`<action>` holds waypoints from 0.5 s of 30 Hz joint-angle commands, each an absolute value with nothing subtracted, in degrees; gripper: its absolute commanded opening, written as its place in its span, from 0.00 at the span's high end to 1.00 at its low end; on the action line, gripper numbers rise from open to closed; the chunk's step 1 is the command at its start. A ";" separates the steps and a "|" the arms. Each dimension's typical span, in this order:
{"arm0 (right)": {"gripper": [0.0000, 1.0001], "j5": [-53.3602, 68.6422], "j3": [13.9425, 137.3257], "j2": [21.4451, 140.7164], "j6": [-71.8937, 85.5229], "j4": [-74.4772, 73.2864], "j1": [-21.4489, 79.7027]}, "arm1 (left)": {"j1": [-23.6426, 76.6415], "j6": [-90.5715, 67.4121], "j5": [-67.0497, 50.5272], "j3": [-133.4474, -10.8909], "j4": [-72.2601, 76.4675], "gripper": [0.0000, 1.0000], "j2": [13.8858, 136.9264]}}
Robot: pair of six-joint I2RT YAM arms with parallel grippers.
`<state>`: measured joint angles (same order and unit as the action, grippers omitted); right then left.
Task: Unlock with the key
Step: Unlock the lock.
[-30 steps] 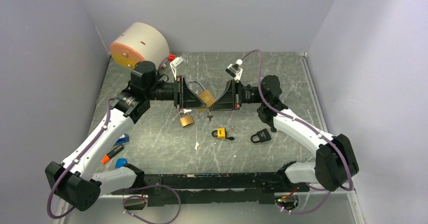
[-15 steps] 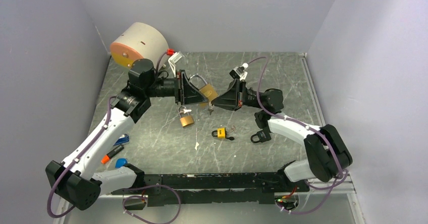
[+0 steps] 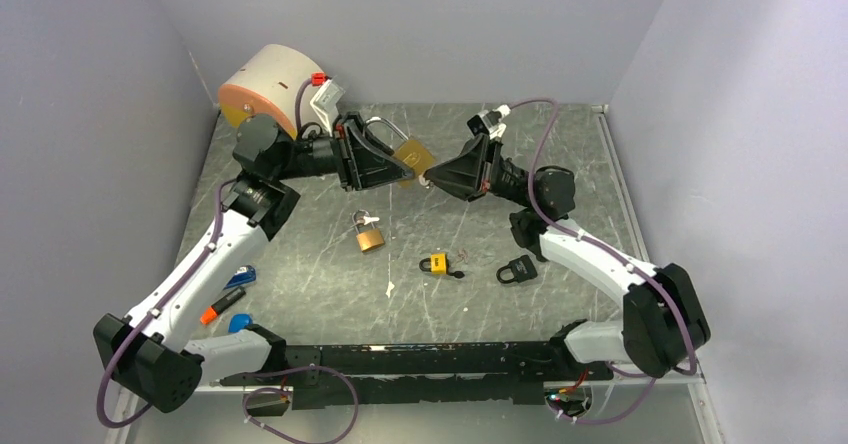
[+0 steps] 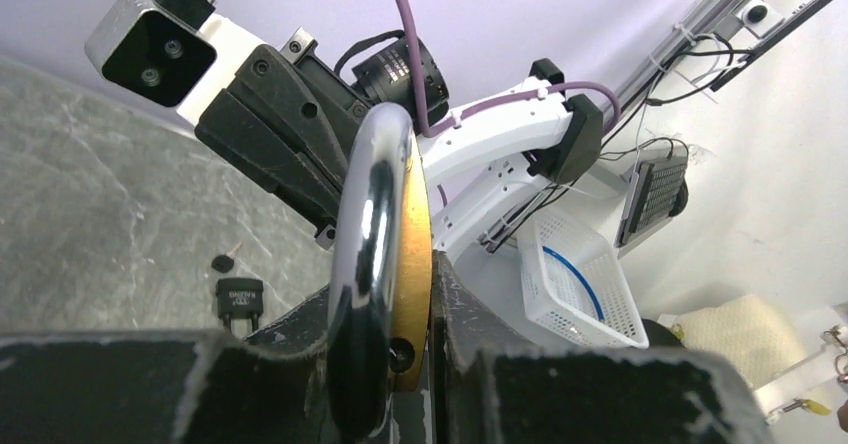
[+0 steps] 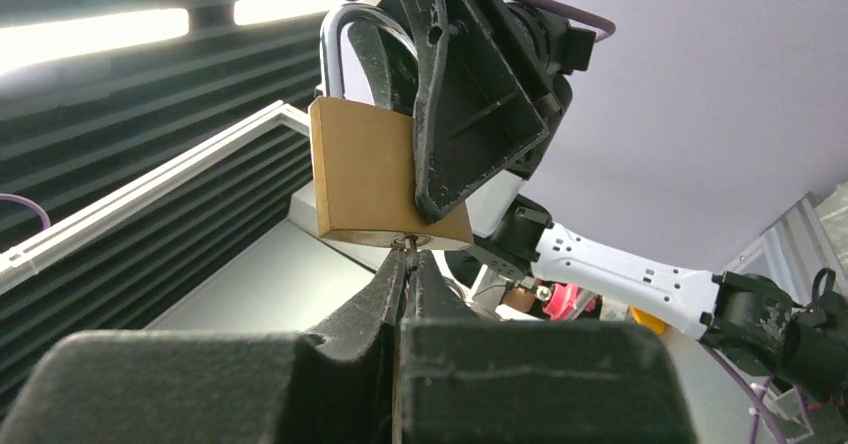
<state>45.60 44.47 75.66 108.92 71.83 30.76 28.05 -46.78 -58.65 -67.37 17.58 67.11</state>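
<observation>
A brass padlock (image 3: 412, 155) with a steel shackle hangs in the air over the far middle of the table, and my left gripper (image 3: 404, 167) is shut on its body. The left wrist view shows the shackle (image 4: 368, 254) edge-on, with the brass body (image 4: 416, 264) pinched between the left gripper's (image 4: 425, 359) jaws. From the right, my right gripper (image 3: 428, 176) meets the lock's underside. In the right wrist view the right gripper (image 5: 406, 264) is shut on a small key (image 5: 408, 248) whose tip sits in the keyhole of the padlock (image 5: 380, 174).
Three more padlocks lie on the table (image 3: 560, 154): a small brass one (image 3: 369, 236), a yellow one (image 3: 436, 263) and a black one (image 3: 517, 270). A beige cylinder (image 3: 275, 89) stands at the back left. Markers (image 3: 222, 304) lie near the left arm's base.
Both grippers have risen and moved toward the back of the table, tilting upward, with lock and key still together. The left wrist has turned as it rose.
</observation>
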 commanded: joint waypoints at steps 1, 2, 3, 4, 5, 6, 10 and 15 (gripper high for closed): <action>0.96 38.92 50.92 72.86 102.41 58.26 31.70 | 30.30 -47.69 -62.12 -68.19 21.18 0.97 66.34; 0.81 39.57 51.31 71.60 97.37 54.35 31.50 | 30.28 -45.74 -61.20 -68.66 17.01 0.98 65.87; 0.66 39.87 51.45 70.45 92.98 49.72 31.01 | 30.32 -42.89 -60.46 -69.26 13.59 0.98 65.53; 0.51 39.67 51.62 68.92 88.20 44.66 30.63 | 30.30 -40.20 -59.44 -69.95 9.88 0.98 65.13; 0.40 38.62 51.88 67.33 82.69 38.80 30.13 | 30.30 -37.75 -58.57 -70.65 6.12 0.97 64.72; 0.33 37.49 51.98 65.50 77.42 33.72 29.75 | 30.28 -35.84 -57.96 -70.95 3.39 0.98 64.36; 0.27 36.39 52.71 59.21 58.08 20.88 28.02 | 30.23 -30.82 -57.59 -71.25 -3.93 0.98 63.13; 0.23 36.10 57.31 54.64 42.63 9.15 27.25 | 30.22 -31.34 -63.37 -71.25 -4.14 0.98 64.32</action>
<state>39.29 50.13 57.58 60.71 19.49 27.38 29.10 -34.39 -56.80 -69.04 -2.02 64.55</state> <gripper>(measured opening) 0.754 0.237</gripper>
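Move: The left gripper already grips the brass padlock, its middle about 3 cm ahead, 2 cm to the right and slightly above. The key, already in the keyhole, sits at the right fingertips, about 1 cm to their left; the held padlock's middle is about 4 cm left, 3 ahead and 3 above the right hand. Far below on the table, the yellow padlock is some 11 cm ahead and 2 right of that hand, the black padlock some 10 ahead and 20 right. Open the right gripper wide to let go of the key, then back the hand off the held padlock to the right, forward and down, about 4 cm in all after a slight rise, swinging its fingers clockwise and down from their upward slant towards level. Keep the left grip on the padlock and, after a brief small lift, lower it about 3 cm, its fingers dipping a little. ##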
